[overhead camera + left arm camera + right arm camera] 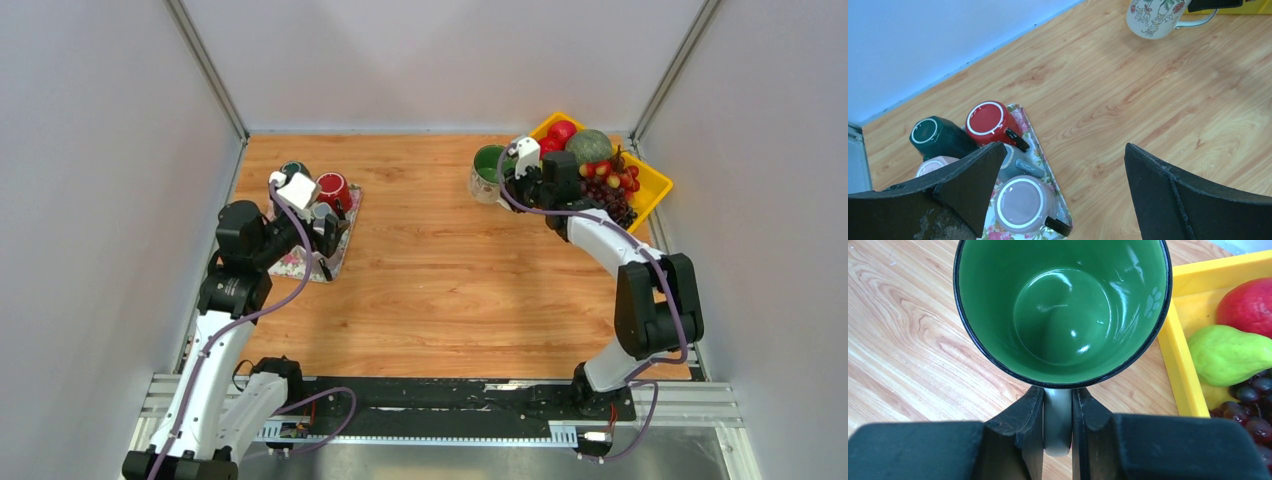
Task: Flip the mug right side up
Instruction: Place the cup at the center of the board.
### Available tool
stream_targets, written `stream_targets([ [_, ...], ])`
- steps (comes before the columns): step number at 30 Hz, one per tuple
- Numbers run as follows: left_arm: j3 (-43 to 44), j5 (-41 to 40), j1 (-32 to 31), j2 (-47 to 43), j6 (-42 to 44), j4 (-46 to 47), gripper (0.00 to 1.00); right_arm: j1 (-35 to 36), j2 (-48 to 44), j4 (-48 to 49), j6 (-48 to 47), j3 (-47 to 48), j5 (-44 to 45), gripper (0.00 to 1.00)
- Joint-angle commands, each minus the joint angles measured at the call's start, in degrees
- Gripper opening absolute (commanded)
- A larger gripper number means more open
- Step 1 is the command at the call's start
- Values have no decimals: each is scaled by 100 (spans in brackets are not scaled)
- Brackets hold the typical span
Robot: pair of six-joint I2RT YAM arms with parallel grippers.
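A cream mug (pixel 488 170) with a green inside (pixel 1063 305) stands mouth up over the far right of the table, beside the yellow tray. My right gripper (pixel 1058 415) is shut on its grey handle (pixel 1057 430), one finger on each side. The left wrist view shows its patterned outside (pixel 1153 17) far off. My left gripper (pixel 1065 150) hangs open over the right edge of a floral tray (pixel 1048 170), holding nothing. On that tray stand several upside-down mugs: red (pixel 990 122), dark green (pixel 933 136), grey-blue (pixel 1015 165) and lilac (pixel 1023 205).
The yellow tray (pixel 655 180) at the far right holds grapes, a pear (pixel 1228 355) and red fruit (pixel 1248 300), its rim (pixel 1183 365) close to the held mug. Grey walls close in the table on three sides. Bare wood lies between the two trays.
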Motion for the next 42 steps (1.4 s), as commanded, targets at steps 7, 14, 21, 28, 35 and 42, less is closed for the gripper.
stream_targets([
  [7,-180,17,118,-127,125,114,100,142,620,729,-61,1173,150,0],
  [14,-276,-13,181,-148,144,167,100,249,1033,701,-89,1442,260,0],
  [21,-353,13,210,-154,140,216,100,293,1285,620,-114,1529,342,0],
  [28,-389,44,226,-151,132,255,100,299,1461,432,-127,1657,494,0],
  [35,-408,62,241,-182,136,263,100,301,1428,345,-103,1655,672,0],
  [42,-430,64,250,-219,149,266,100,293,1452,322,-89,1601,775,0],
])
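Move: My right hand already has the mug by its handle. The bare spot of table where it goes is roughly 9 cm ahead and 5 cm left of that hand, 11 cm below. The yellow fruit basket's middle lies about 14 cm ahead and 21 cm right, its green pear some 15 cm ahead and 10 cm right, its grapes about 8 cm ahead and 23 cm right. From my empty left hand the spot is some 24 cm ahead, 34 cm right and 25 cm lower. I keep my right fingers pinched on the handle and bring the mug down about 6 cm to the table, reaching some 4 cm forward early on while still sinking, then dropping steeper as the fingers tip down another 8 degrees or so. The hand drifts left and partly back before it settles. My open left hand just sinks about 2 cm over the mug tray. ##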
